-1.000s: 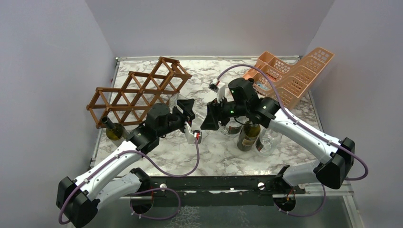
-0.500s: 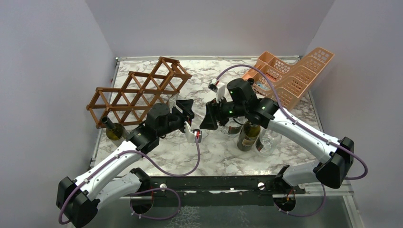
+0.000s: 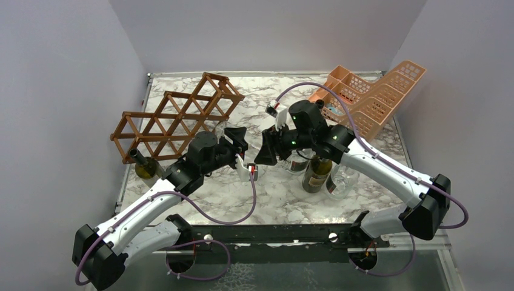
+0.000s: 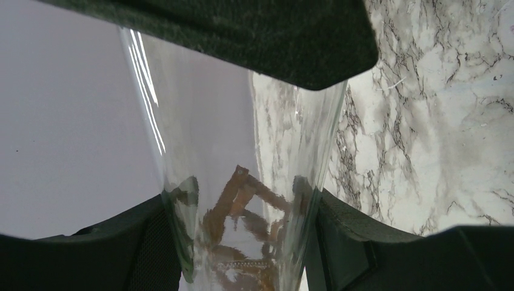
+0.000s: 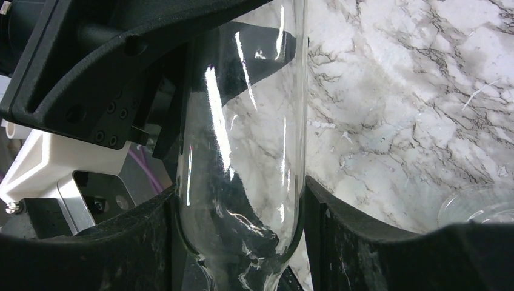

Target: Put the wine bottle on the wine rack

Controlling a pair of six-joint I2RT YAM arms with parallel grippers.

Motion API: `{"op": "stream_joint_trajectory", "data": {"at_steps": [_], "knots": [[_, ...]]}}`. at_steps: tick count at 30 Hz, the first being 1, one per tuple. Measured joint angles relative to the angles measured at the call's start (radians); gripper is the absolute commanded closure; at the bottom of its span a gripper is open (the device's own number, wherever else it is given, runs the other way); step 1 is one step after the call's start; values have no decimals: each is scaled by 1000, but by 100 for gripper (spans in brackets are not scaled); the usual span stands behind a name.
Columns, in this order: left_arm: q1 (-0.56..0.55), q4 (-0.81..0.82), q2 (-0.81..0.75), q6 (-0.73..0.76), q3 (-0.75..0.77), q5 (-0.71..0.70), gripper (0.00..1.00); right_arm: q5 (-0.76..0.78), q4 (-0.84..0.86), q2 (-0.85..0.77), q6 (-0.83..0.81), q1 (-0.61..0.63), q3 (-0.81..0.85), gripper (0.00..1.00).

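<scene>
A clear glass wine bottle [image 4: 236, 145] is held level above the table's middle by both grippers. My left gripper [image 3: 237, 136] is shut on it, the glass filling the gap between its fingers in the left wrist view [image 4: 242, 242]. My right gripper [image 3: 267, 151] is shut on the same bottle [image 5: 242, 133], near its shoulder, in the right wrist view [image 5: 242, 236]. The two grippers face each other, almost touching. The brown wooden wine rack [image 3: 176, 118] stands at the back left, just behind the left gripper. A dark green bottle [image 3: 144, 165] stands on the table in front of its left end.
A brown labelled bottle [image 3: 317, 173] stands under my right arm, with clear glassware [image 3: 340, 179] beside it. A peach-orange plastic basket rack [image 3: 370, 97] stands at the back right. Bare marble table [image 3: 279, 194] shows in front of the grippers.
My right gripper has barely moved. The left arm has barely moved.
</scene>
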Motion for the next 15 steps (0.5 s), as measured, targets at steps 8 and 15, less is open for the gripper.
{"op": "stream_joint_trajectory", "data": {"at_steps": [8,15], "knots": [[-2,16,0,-12,0,3,1,49,19,-40,18,11,-31,99],[-2,32,-2,-24,9,25,1,113,63,-107,32,12,-76,99]]}}
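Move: Between the two hands, the clear wine bottle is gripped by both. Its middle is about 3 cm right and 2 cm back of the left hand, and roughly 7 cm left and 5 cm ahead of the right. The rack's middle lies some 34 cm left, 19 cm ahead and 13 cm below the right hand. A standing clear bottle is 13 cm right and 6 cm ahead of the right hand; a green one, 20 cm right, about level. Opening wide, the left fingers release their squeeze on the bottle's body while that hand drifts up about 1 cm. The right hand keeps its grip near the shoulder and, starting a moment before they open, draws the bottle roughly 1.5 cm right and as much up, turning a good 5 degrees clockwise and tipping slightly. ##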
